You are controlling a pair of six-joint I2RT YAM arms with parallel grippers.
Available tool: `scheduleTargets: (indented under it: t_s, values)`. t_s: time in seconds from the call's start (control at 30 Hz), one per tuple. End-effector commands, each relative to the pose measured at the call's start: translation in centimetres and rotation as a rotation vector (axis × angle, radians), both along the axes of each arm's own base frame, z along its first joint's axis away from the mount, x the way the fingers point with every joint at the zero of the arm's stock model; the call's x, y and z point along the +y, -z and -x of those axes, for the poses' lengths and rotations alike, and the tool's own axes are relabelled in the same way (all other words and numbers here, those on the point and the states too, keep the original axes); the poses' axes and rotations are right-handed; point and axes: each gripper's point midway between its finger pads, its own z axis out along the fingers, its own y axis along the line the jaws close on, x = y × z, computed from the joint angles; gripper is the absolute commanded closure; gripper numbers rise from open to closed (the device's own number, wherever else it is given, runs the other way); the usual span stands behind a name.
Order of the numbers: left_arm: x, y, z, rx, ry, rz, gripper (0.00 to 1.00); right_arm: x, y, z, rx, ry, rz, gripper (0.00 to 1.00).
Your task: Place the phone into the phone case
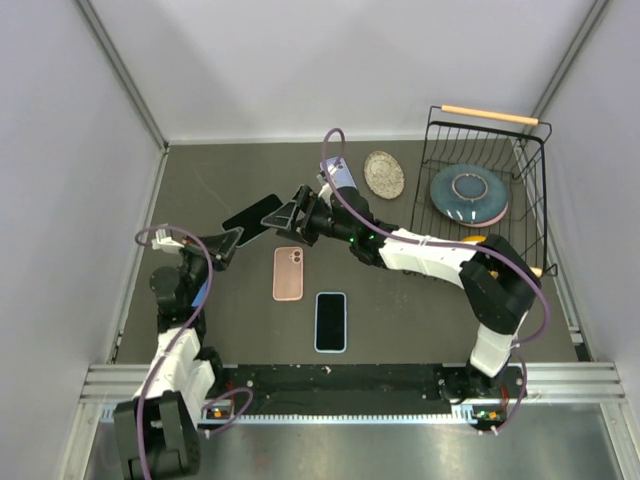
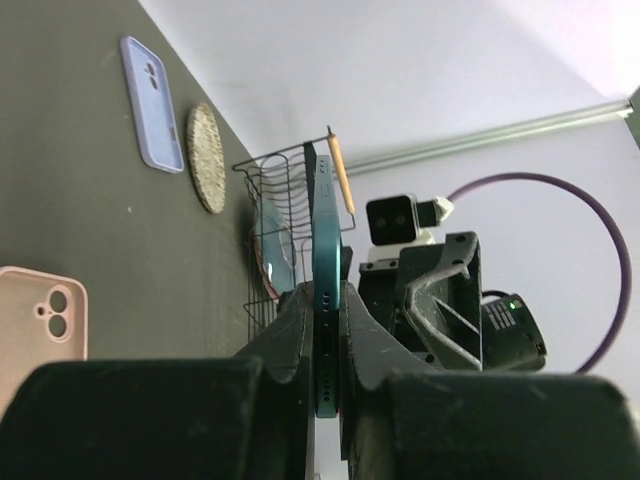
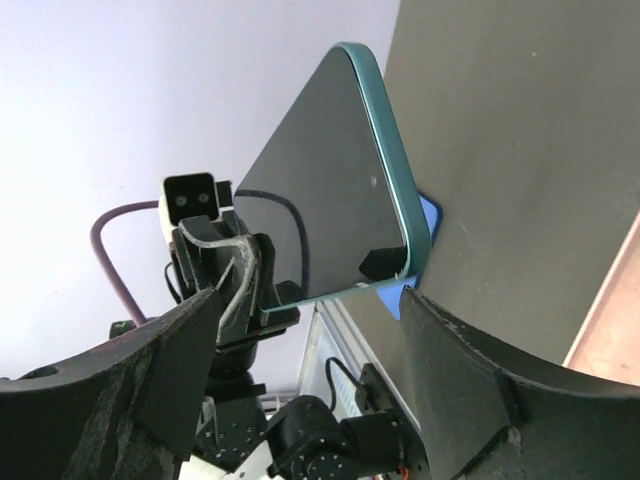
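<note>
A dark-screened phone [image 1: 254,216] with a teal edge is held off the table, and my left gripper [image 1: 230,239] is shut on its near end. In the left wrist view the phone [image 2: 327,230] stands edge-on, clamped between the fingers [image 2: 285,330]. My right gripper [image 1: 281,219] is open at the phone's other end. In the right wrist view the phone [image 3: 330,170] hangs between and beyond the spread fingers [image 3: 470,370], apart from them. A pink phone case [image 1: 288,273] lies flat on the table just below both grippers, camera cutout facing up.
A lavender case [image 2: 152,100] lies at the back beside a speckled round coaster [image 1: 384,174]. A second black slab with a light blue rim [image 1: 331,322] lies near the front. A wire dish rack [image 1: 530,190] holding a blue plate [image 1: 468,195] stands at the right.
</note>
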Motion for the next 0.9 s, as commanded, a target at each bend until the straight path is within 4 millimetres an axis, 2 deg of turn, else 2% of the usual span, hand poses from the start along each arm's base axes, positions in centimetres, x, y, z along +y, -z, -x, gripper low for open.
scheduleTargets:
  t_s: [0.0,0.17,0.23,0.27,0.33,0.37,0.47,0.5,0.57,0.6,0.73,0.77,0.83,0.87]
  values:
    - [-1.8,-6.0,1.9,-0.271,0.12,-0.028,1.0,0.8,-2.7,-0.3,-0.074,-0.035,-0.12,0.29]
    - [-1.8,-5.1,1.9,-0.247,0.12,-0.027,1.0,1.2,-3.1,-0.6,-0.118,-0.049,-0.102,0.45]
    - [-1.9,-4.7,1.9,-0.237,0.126,-0.048,1.0,1.0,-2.9,-0.9,-0.124,-0.024,-0.091,0.62]
    - [-2.0,-4.7,1.9,-0.239,0.131,-0.055,1.0,0.8,-3.2,-1.0,-0.131,-0.017,-0.091,0.76]
    - [-2.2,-4.0,2.1,-0.222,0.143,-0.071,0.9,0.4,-3.5,-1.2,-0.158,-0.002,-0.078,0.87]
    - [-2.3,-3.7,2.0,-0.212,0.145,-0.078,0.78,0.0,-3.9,-1.2,-0.18,0.012,-0.074,0.93]
    - [-2.3,-2.8,2.2,-0.188,0.144,-0.105,0.7,-0.9,-4.6,-1.6,-0.215,0.026,-0.08,1.0]
    - [-2.4,-2.8,2.5,-0.198,0.145,-0.124,0.6,-1.2,-4.9,-1.7,-0.224,0.025,-0.085,1.0]
    - [-2.4,-1.9,2.5,-0.154,0.144,-0.13,0.47,-1.9,-5.0,-2.0,-0.232,0.023,-0.088,1.0]
    - [-2.4,-1.9,2.7,-0.165,0.141,-0.151,0.38,-2.3,-5.5,-2.0,-0.248,0.026,-0.096,1.0]
    - [-2.4,-0.8,3.1,-0.126,0.131,-0.215,0.27,-3.8,-5.3,-2.2,-0.282,0.012,-0.055,1.0]
    - [-2.2,0.3,2.9,-0.04,0.128,-0.22,0.25,-4.4,-3.9,-2.3,-0.265,-0.018,0.019,1.0]
    - [-1.3,1.5,2.7,0.011,0.075,-0.341,0.24,-5.1,-3.5,-2.3,-0.268,-0.051,0.098,1.0]
    - [-0.2,1.3,2.2,0.049,0.013,-0.384,0.24,-5.6,-2.7,-2.2,-0.301,-0.099,0.155,1.0]
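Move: The left hand holds the phone upright in mid-air, its middle some 3 cm ahead and 4 cm right. From the open right hand, the phone's middle lies about 4 cm left and 1 cm ahead, level. The peach phone case is roughly 3 cm back, 1 cm right and 21 cm below; the cased phone about 14 cm back and 12 cm right, on the table too. Right hand pinches the phone, left opens and backs 3 cm, right carries it about 4 cm right and forward. ##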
